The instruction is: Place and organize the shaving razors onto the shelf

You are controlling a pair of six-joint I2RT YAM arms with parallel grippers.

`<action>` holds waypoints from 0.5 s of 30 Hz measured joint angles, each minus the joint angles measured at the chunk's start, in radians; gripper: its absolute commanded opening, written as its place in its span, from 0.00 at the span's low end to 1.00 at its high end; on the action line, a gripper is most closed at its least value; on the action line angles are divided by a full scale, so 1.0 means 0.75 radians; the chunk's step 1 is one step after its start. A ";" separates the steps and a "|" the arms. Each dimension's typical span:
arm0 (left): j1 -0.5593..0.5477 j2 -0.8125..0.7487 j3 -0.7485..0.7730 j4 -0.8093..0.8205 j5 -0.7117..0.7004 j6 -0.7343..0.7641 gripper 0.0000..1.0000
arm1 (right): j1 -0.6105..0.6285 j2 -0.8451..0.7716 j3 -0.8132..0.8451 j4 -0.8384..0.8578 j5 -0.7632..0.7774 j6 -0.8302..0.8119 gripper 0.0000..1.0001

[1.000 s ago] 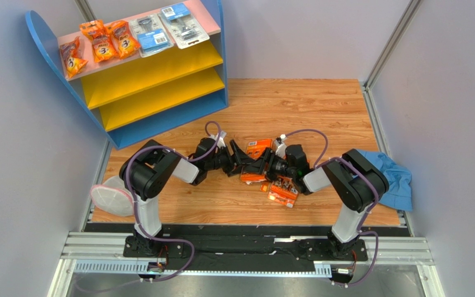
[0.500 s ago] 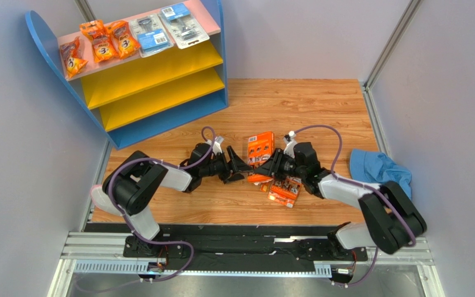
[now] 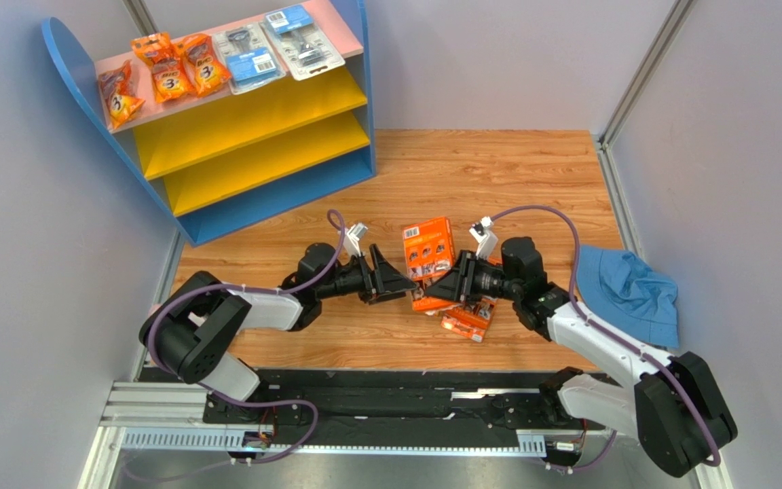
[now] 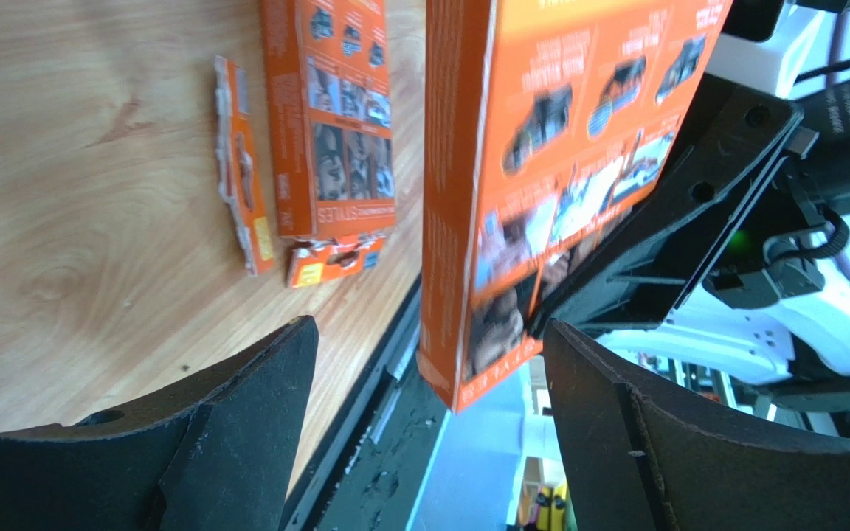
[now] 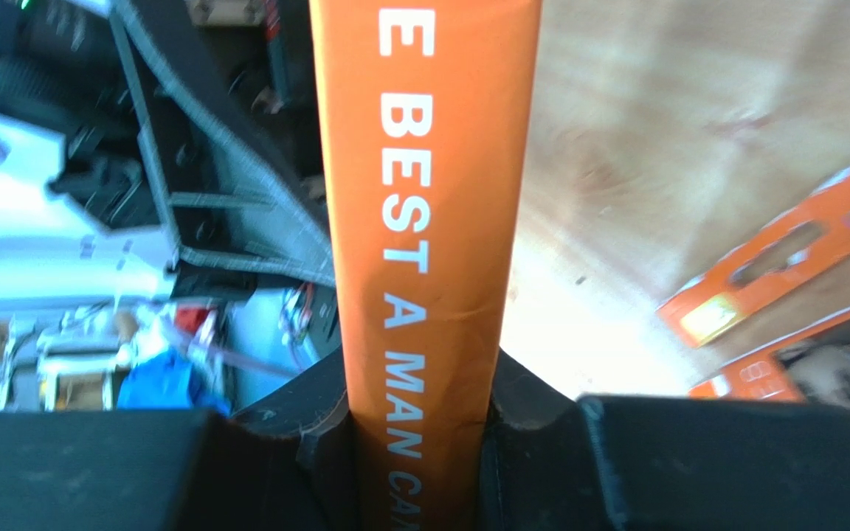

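Observation:
My right gripper (image 3: 454,286) is shut on an orange razor pack (image 3: 428,248) and holds it on edge above the wooden table. In the right wrist view the pack's spine (image 5: 424,210) is pinched between both fingers. My left gripper (image 3: 393,277) stands open facing it, and the pack (image 4: 551,166) hangs just ahead of its spread fingertips (image 4: 274,376). Two more orange razor packs (image 3: 466,321) (image 4: 335,122) lie flat on the table below. The shelf (image 3: 263,153) at the back left carries orange bags (image 3: 166,66) and blister packs (image 3: 273,46) on its pink top board.
A blue cloth (image 3: 630,290) lies at the table's right edge beside the right arm. The shelf's two yellow boards (image 3: 252,107) hold nothing. Grey walls close in both sides, and a black rail (image 3: 395,408) runs along the near edge.
The right gripper closed on the orange pack and lifted it off the table. Both arms moved up, and the left gripper drew back a little to the left, still open.

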 measured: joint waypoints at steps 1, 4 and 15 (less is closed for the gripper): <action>-0.003 0.003 -0.007 0.020 0.007 -0.006 0.83 | 0.000 -0.014 -0.005 -0.006 -0.027 -0.005 0.09; -0.016 0.022 -0.015 0.102 0.025 -0.033 0.82 | 0.001 -0.053 -0.010 -0.023 -0.128 -0.014 0.09; -0.063 0.146 -0.057 0.526 0.078 -0.192 0.37 | 0.013 -0.135 -0.010 -0.186 -0.297 -0.103 0.09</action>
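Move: The orange razor box, already pinched in the right hand near its back end, has its middle about 4 cm ahead of and 5 cm right of the left hand point, at about its height; from the right hand it lies some 4 cm ahead and 2 cm left. Some 10 cm below the left hand, a second orange box lies about 15 cm right and 2 cm back, and a thin orange strip 7 cm right and 4 cm back. The orange razor box is drawn back some 5 cm in the right hand, which keeps its grip and turns about 13 degrees counter-clockwise, bringing the box's left side to the open left fingers. The left hand rises about 3 cm while easing back and right, tips its fingertips up by some 10 degrees and, late on, starts closing around the box's left edge; firm contact can't be seen yet. ##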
